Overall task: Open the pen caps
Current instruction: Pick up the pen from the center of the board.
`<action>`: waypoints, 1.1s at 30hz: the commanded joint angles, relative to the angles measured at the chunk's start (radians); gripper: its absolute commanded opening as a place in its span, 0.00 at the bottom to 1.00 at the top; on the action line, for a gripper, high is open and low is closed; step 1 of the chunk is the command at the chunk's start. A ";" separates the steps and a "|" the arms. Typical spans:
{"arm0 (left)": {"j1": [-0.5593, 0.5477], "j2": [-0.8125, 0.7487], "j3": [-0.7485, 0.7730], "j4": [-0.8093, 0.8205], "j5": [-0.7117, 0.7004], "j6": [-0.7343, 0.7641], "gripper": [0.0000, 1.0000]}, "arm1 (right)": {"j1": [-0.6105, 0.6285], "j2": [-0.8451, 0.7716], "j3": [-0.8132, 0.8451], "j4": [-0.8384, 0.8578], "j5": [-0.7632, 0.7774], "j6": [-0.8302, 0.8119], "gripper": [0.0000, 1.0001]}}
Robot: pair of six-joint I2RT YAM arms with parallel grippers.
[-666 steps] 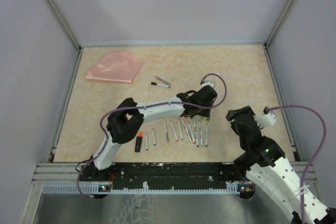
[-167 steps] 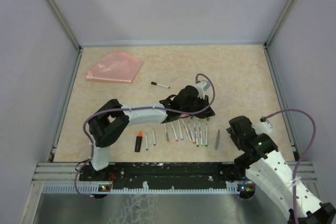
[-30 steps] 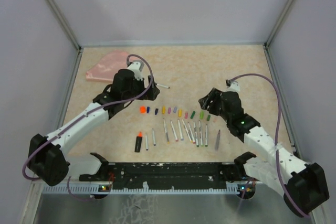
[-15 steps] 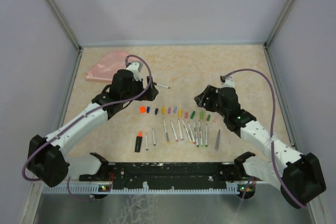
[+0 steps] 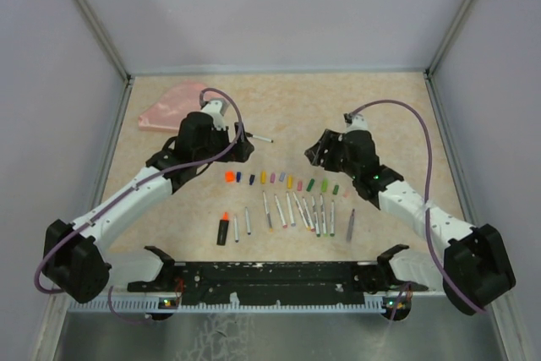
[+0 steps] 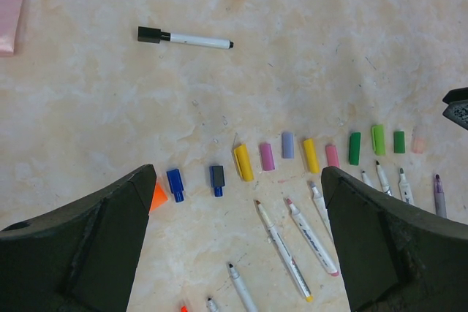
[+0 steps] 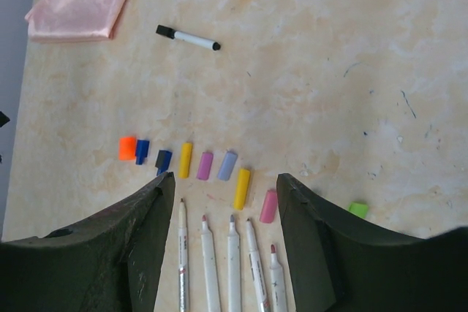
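Note:
The pen caps (image 5: 281,180) lie off their pens in a coloured row across mid-table, running from orange (image 6: 157,196) through blue, yellow (image 6: 243,162) and pink to green (image 6: 355,148). The right wrist view shows that row from orange (image 7: 127,147) to pink (image 7: 268,206), with a green cap (image 7: 358,210) further right. Bare-tipped white pens (image 5: 297,210) lie side by side just below the row. My left gripper (image 5: 243,148) (image 6: 238,177) hovers open above the row's left end. My right gripper (image 5: 315,152) (image 7: 225,178) hovers open over its right part. Both hold nothing.
One white marker (image 5: 259,137) with a black cap still on it (image 6: 149,33) lies apart, behind the row. A pink pouch (image 5: 173,107) sits at the back left. An orange-tipped black highlighter (image 5: 223,227) and a grey pen (image 5: 350,226) flank the pens. Walls enclose the table.
Over the last second my right gripper has swung further from its base, toward the back and left. The left arm has barely shifted. Both arms are still near the pen row they worked at earlier.

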 commanded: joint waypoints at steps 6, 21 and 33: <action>0.013 -0.033 -0.012 -0.011 -0.021 -0.002 0.99 | -0.006 0.136 0.126 0.095 -0.083 -0.067 0.59; 0.045 -0.036 -0.013 -0.034 -0.030 0.005 0.99 | -0.007 0.495 0.411 0.068 -0.231 -0.241 0.59; 0.122 -0.033 -0.020 -0.053 -0.002 -0.012 0.99 | 0.007 0.828 0.792 -0.133 -0.314 -0.481 0.60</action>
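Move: The capped pen near the middle of the board lies about 13 cm ahead of the right hand, 15 cm to its left and 14 cm below. Of the caps in the row nearer the base, the light blue one is about 1 cm ahead and 9 cm left of the right hand, the yellow one about 1 cm ahead and 14 cm left. The pink cloth's middle is some 21 cm left of the pen and 10 cm beyond it. From the left hand the pen is about 12 cm ahead, 4 cm right and 18 cm below. The right hand swings forward and left in about equal parts, some 15 cm over the board towards the capped pen, slow at first and then faster, sinking about 5 cm mostly late on while it turns counter-clockwise some 25 degrees, its part-open fingers unchanged and still clear of the pen. Meanwhile the empty left hand, wide open, eases about 4 cm to its left, gathering pace towards the end. ##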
